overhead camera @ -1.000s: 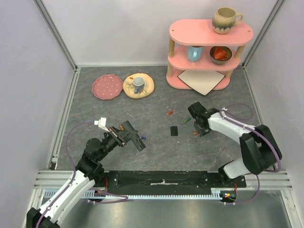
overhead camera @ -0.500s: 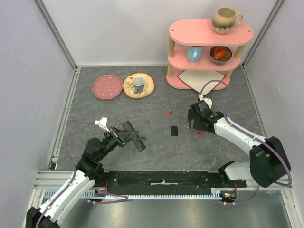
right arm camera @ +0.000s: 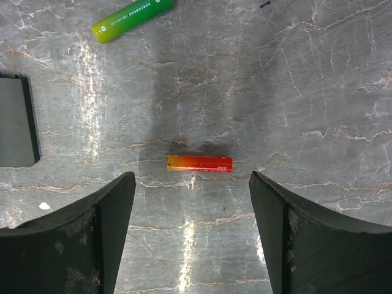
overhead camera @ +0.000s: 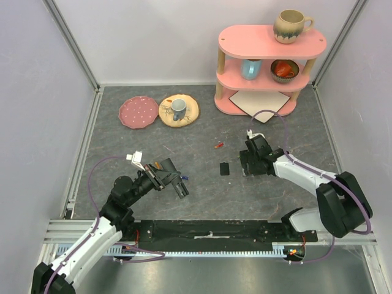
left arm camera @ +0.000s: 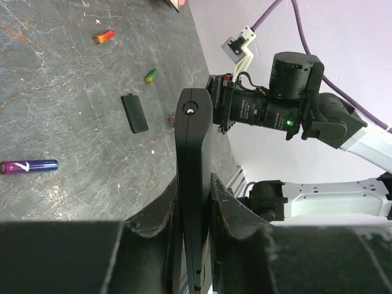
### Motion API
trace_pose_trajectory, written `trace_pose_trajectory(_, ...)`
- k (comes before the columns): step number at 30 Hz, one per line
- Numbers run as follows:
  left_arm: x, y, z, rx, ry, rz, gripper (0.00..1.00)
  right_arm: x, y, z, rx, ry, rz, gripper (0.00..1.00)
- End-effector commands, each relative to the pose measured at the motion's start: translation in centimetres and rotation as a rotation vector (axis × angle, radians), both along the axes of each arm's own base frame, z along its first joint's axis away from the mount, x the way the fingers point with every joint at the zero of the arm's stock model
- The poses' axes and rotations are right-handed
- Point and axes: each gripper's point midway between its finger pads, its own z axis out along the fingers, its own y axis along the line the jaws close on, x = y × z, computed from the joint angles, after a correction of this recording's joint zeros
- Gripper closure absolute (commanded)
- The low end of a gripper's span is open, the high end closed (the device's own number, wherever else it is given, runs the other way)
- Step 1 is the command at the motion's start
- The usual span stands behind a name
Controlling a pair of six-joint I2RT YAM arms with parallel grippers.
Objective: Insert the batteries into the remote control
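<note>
The remote control (left arm camera: 193,141), a slim black bar, stands on edge between the fingers of my left gripper (left arm camera: 195,184), which is shut on it above the table at the front left (overhead camera: 170,176). My right gripper (right arm camera: 192,180) hangs open over a red-orange battery (right arm camera: 199,163), which lies flat just beyond the gap between the fingertips. A green battery (right arm camera: 131,19) lies farther off. A blue battery (left arm camera: 29,166) rests near the left gripper, and another red battery (overhead camera: 217,146) lies toward the middle. The small black cover (overhead camera: 225,168) lies flat beside the right gripper (overhead camera: 248,164).
A pink three-tier shelf (overhead camera: 269,67) with mugs and a bowl stands at the back right, over a white board (overhead camera: 259,104). A pink plate (overhead camera: 139,112) and a yellow plate (overhead camera: 186,114) bearing a mug sit at the back left.
My right gripper opened wide and turned above the red-orange battery. The left arm shifted slightly, still holding the remote.
</note>
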Motion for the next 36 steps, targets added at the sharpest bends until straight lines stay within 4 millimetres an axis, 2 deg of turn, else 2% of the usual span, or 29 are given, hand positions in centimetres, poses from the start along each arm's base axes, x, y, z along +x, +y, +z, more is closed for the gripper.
trace_pose_trajectory(1,0.1,-0.1,1.6,-0.009,-0.079,-0.010,0.98,1.5,0.8,0.6,0.014,-0.034,0.032,0.19)
trace_pose_trajectory(6,0.2,-0.2,1.5,-0.008,-0.068,-0.015,0.98,1.6,1.0,0.1,0.021,-0.028,0.024,0.23)
trace_pose_trajectory(10,0.1,-0.3,1.6,-0.009,-0.069,-0.021,0.98,1.5,0.6,-0.5,0.021,-0.015,0.004,0.30)
trace_pose_trajectory(21,0.2,-0.3,1.2,-0.016,-0.058,-0.015,0.98,1.2,0.4,-1.3,0.057,0.009,-0.032,0.40)
trace_pose_trajectory(26,0.1,-0.3,1.1,-0.018,-0.055,-0.016,0.98,0.9,0.4,-1.5,0.065,0.015,-0.039,0.49)
trace_pose_trajectory(27,0.1,-0.3,1.0,-0.017,-0.052,-0.016,0.98,0.8,0.4,-1.4,0.069,0.013,-0.041,0.55)
trace_pose_trajectory(29,0.1,-0.3,1.1,-0.019,-0.054,-0.016,0.98,1.0,0.4,-0.9,0.085,-0.006,-0.071,0.59)
trace_pose_trajectory(30,0.1,-0.3,1.0,-0.019,-0.052,-0.018,0.98,1.1,0.4,-0.2,0.105,-0.032,-0.087,0.65)
trace_pose_trajectory(32,0.1,-0.2,1.1,-0.021,-0.055,-0.016,0.98,1.5,0.8,1.0,0.166,-0.075,-0.164,0.69)
trace_pose_trajectory(33,0.2,-0.2,1.1,-0.022,-0.053,-0.011,0.98,1.8,1.0,2.2,0.213,-0.121,-0.195,0.74)
trace_pose_trajectory(35,0.3,-0.1,0.8,-0.024,-0.043,-0.004,0.98,2.2,1.8,3.9,0.344,-0.175,-0.330,0.74)
trace_pose_trajectory(36,0.4,-0.1,0.7,-0.027,-0.039,0.006,0.98,2.2,1.7,4.1,0.381,-0.193,-0.383,0.78)
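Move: The right hand hovers open over the red battery, whose middle is about 1 cm ahead of the hand point and 1 cm below it. The green battery lies roughly 9 cm ahead and 4 cm left of the hand, the black battery cover some 3 cm ahead and 11 cm left, all on the table. From the left hand, which holds the remote, the red battery is about 31 cm to the right, 6 cm ahead and 15 cm lower. Down a little over 1 cm and forward almost as much, the right hand eases onto the red battery while its fingers draw together from wide to about half open, pinching it by its two ends. It then starts back up by some 2 cm, turning about 10 degrees clockwise with its left side rising, grip kept. ##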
